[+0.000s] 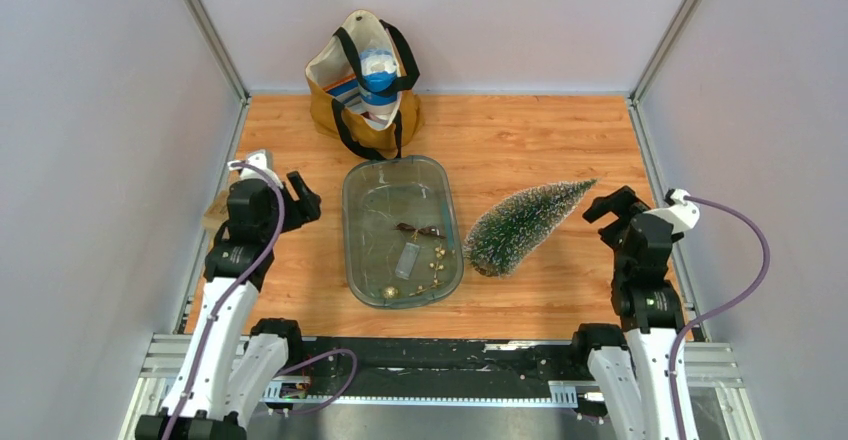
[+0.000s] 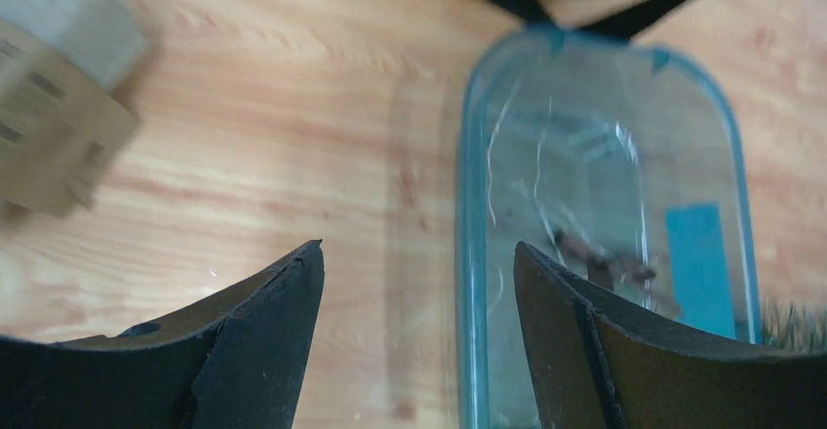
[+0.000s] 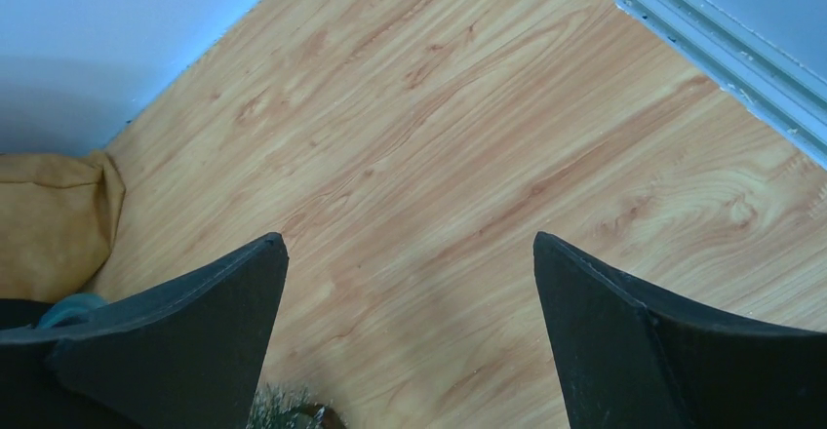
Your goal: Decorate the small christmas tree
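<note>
The small christmas tree (image 1: 520, 226), dark green with white frosted tips, lies on its side on the wooden table, tip pointing to the back right. Left of it stands a clear tray (image 1: 347, 225) holding thin wire, small gold beads (image 1: 437, 256) and a brown twig (image 1: 420, 229). My left gripper (image 1: 305, 198) hovers open just left of the tray; in the left wrist view the left gripper (image 2: 417, 246) straddles the tray's left rim (image 2: 471, 253) with nothing between its fingers. My right gripper (image 1: 608, 203) is open to the right of the tree's tip; in the right wrist view the right gripper (image 3: 410, 239) is over bare wood, the tree (image 3: 278, 411) just showing below.
A mustard tote bag (image 1: 365, 85) with black straps stands at the back, behind the tray. A cardboard-coloured box (image 2: 49, 107) sits by the left wall, beside my left arm. Grey walls and metal rails (image 3: 722, 49) close in the table on three sides.
</note>
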`<state>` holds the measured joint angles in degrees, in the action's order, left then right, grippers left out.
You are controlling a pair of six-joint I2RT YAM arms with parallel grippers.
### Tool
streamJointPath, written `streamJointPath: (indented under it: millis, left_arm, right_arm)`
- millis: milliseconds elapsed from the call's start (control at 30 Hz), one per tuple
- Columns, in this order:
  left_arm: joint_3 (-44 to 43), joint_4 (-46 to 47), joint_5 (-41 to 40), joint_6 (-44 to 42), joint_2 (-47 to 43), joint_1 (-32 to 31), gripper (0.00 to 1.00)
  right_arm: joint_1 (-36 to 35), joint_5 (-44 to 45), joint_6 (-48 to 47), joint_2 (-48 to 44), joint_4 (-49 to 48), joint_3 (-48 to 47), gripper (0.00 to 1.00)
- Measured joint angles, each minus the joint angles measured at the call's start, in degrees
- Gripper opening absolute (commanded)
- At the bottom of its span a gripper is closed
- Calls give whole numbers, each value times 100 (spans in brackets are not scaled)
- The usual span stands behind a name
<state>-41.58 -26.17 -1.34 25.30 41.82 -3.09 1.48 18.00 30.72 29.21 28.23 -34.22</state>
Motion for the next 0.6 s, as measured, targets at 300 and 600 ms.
streamJointPath:
  millis: [300, 600]
  left_arm:
    - [684, -245, 706, 37, 907, -730, 73]
    - [1023, 188, 839, 256, 1252, -1012, 31]
  right_arm:
    - [0, -310, 98, -13, 520, 11, 100]
    - [0, -577, 101, 466, 529, 90, 100]
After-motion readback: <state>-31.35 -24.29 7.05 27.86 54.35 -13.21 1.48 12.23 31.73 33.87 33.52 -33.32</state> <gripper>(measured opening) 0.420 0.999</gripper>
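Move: For the left hand, the spot on the tray's left rim that it will take lies about 8 cm to its right, 4 cm back and 12 cm below. The brown bow in the tray is roughly 23 cm right and 2 cm ahead, the gold ball some 17 cm right and 11 cm back, and the cardboard boxes about 14 cm left and 4 cm ahead, all lower down. From the right hand, that rim spot lies some 47 cm left, level fore and aft, 12 cm below. Down some 12 cm, to the right about 7 and a little back, the left hand sinks onto the tray's left rim, its fingers tipping down about 20 degrees and turning clockwise. It slows there, and the open fingers close about halfway astride the rim, one on either side, beginning contact. The right hand, wide open and empty, lowers some 4 cm and drifts slightly left. ##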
